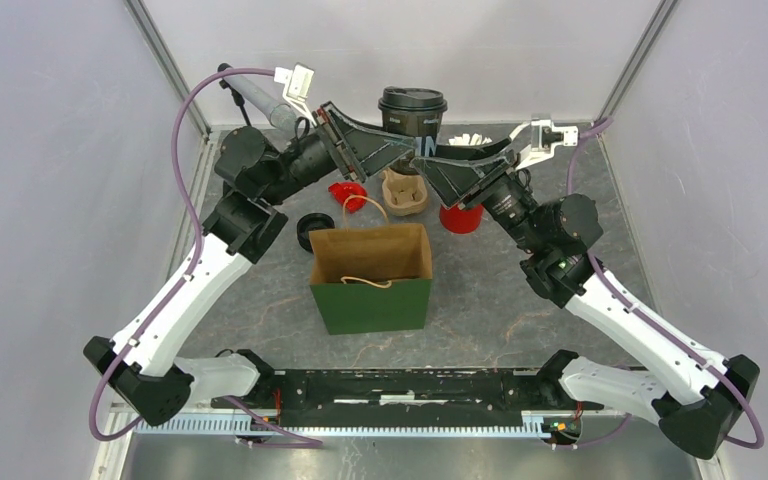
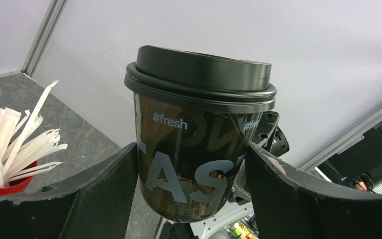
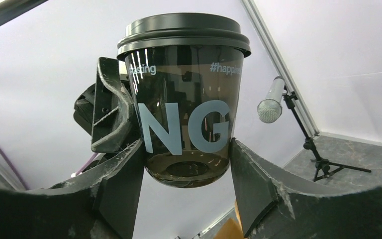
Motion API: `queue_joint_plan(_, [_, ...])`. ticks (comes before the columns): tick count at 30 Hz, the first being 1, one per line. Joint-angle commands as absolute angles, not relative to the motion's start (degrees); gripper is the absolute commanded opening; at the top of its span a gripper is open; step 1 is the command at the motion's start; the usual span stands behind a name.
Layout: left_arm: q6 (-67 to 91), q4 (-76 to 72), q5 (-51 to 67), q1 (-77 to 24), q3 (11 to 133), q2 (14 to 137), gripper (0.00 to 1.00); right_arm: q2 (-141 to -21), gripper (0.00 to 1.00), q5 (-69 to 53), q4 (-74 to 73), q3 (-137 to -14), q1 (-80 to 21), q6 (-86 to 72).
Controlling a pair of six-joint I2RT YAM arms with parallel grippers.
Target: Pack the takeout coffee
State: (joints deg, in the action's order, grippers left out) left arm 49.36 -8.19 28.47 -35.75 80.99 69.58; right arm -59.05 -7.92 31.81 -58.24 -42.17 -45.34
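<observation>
A dark see-through takeout coffee cup (image 1: 412, 108) with a black lid hangs upright in the air over the back of the table. Both grippers meet at its lower body. My left gripper (image 1: 400, 148) comes in from the left. In the left wrist view its fingers press both sides of the cup (image 2: 194, 149), so it is shut on it. My right gripper (image 1: 438, 158) comes in from the right. It is opening around the cup's base (image 3: 186, 124), fingers touching either side. The green-and-brown paper bag (image 1: 371, 275) stands open-topped below, nearer the arms.
A cardboard cup carrier (image 1: 404, 190) lies behind the bag. A red cup (image 1: 460, 215) of white wrapped straws (image 2: 15, 139) stands right of it. A red item (image 1: 347, 193) and a black lid (image 1: 312, 228) lie to the left. A microphone on a stand (image 3: 270, 107) stands at the back left corner.
</observation>
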Motion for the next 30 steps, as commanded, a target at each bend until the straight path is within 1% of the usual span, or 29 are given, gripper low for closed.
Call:
queue_joint_plan(1, [47.4, -13.2, 28.3, -36.3, 80.1, 67.9, 0.78, -58.4, 0.69, -8.8, 31.0, -57.9, -42.5, -43.6])
queue_joint_plan(3, [45.1, -13.1, 28.9, -36.3, 79.6, 67.3, 0.71, -57.6, 0.74, -9.2, 28.3, -57.6, -42.5, -41.5])
queue_joint_plan(5, [43.0, -12.4, 30.4, -36.3, 79.4, 67.1, 0.66, -56.5, 0.85, -10.2, 26.8, -56.8, -42.5, -40.0])
queue_joint_plan(6, [41.6, -11.5, 31.5, -36.3, 79.7, 67.1, 0.63, -55.8, 0.92, -10.5, 25.4, -56.7, -42.5, -38.3])
queue_joint_plan(7, [40.0, -10.1, 32.7, -36.3, 80.2, 67.1, 0.62, -55.0, 0.97, -10.8, 23.9, -56.7, -42.5, -36.7])
queue_joint_plan(8, [37.6, -7.9, 33.4, -36.3, 80.7, 66.9, 0.61, -54.1, 0.98, -10.6, 21.5, -56.8, -42.5, -34.5])
queue_joint_plan(11, [28.3, -0.5, 35.7, -36.3, 83.0, 66.3, 0.61, -50.6, 0.98, -7.9, 13.5, -57.3, -42.4, -29.6])
queue_joint_plan(15, [14.3, 14.7, 37.5, -36.3, 86.5, 65.7, 0.61, -46.0, 0.98, -1.7, 2.8, -59.9, -42.1, -25.9])
queue_joint_plan(17, [7.7, 20.5, 37.5, -36.3, 87.6, 65.5, 0.61, -46.3, 0.98, -0.3, -4.6, -64.8, -42.1, -22.5])
queue_joint_plan(19, [1.4, 26.3, 37.4, -36.3, 89.1, 65.4, 0.60, -48.8, 0.98, 0.7, -12.1, -72.4, -42.0, -19.9])
queue_joint_plan(21, [-5.1, 31.4, 36.6, -36.3, 90.2, 65.2, 0.60, -54.8, 0.98, 0.2, -21.1, -84.3, -41.9, -18.0])
queue_joint_plan(24, [-12.5, 36.2, 34.8, -36.5, 90.7, 64.5, 0.59, -65.2, 0.98, -5.1, -33.9, -103.9, -41.6, -16.8])
queue_joint_plan(26, [-16.0, 38.7, 33.6, -36.5, 91.0, 64.1, 0.59, -71.6, 0.97, -11.0, -39.9, -114.8, -40.8, -18.4])
queue_joint_plan(28, [-17.6, 39.8, 32.8, -36.5, 91.1, 63.5, 0.60, -76.0, 0.95, -20.7, -41.3, -119.8, -39.4, -21.6])
queue_joint_plan(29, [-17.9, 39.8, 32.7, -36.5, 90.8, 63.3, 0.59, -76.9, 0.95, -25.8, -40.4, -119.2, -39.0, -23.7])
queue_joint_plan(30, [-18.3, 39.9, 32.7, -36.5, 90.7, 63.1, 0.60, -77.2, 0.98, -28.7, -39.0, -117.9, -38.8, -25.4])
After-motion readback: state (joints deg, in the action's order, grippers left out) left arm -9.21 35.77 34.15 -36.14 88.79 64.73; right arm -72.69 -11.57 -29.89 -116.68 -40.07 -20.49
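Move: The cup sits between both grippers, right at each hand point. From the left hand, the green bag it is bound for lies some 8 cm back, 6 cm to the left and 38 cm below. On the table nearly 50 cm below, the cup carrier stands about 23 cm straight ahead, and the red straw holder 18 cm ahead and 13 cm right. From the right hand, the bag is about 7 cm back and 8 cm left. Close the left fingers onto the cup's sides while the right gripper opens wide and lets go. Carry the cup down about 10 cm, with some leftward and backward travel, towards the bag, rolling the left wrist some 50 degrees so the lid swings right and back. Draw the right gripper down and right off the cup, then lift it quickly clear. ##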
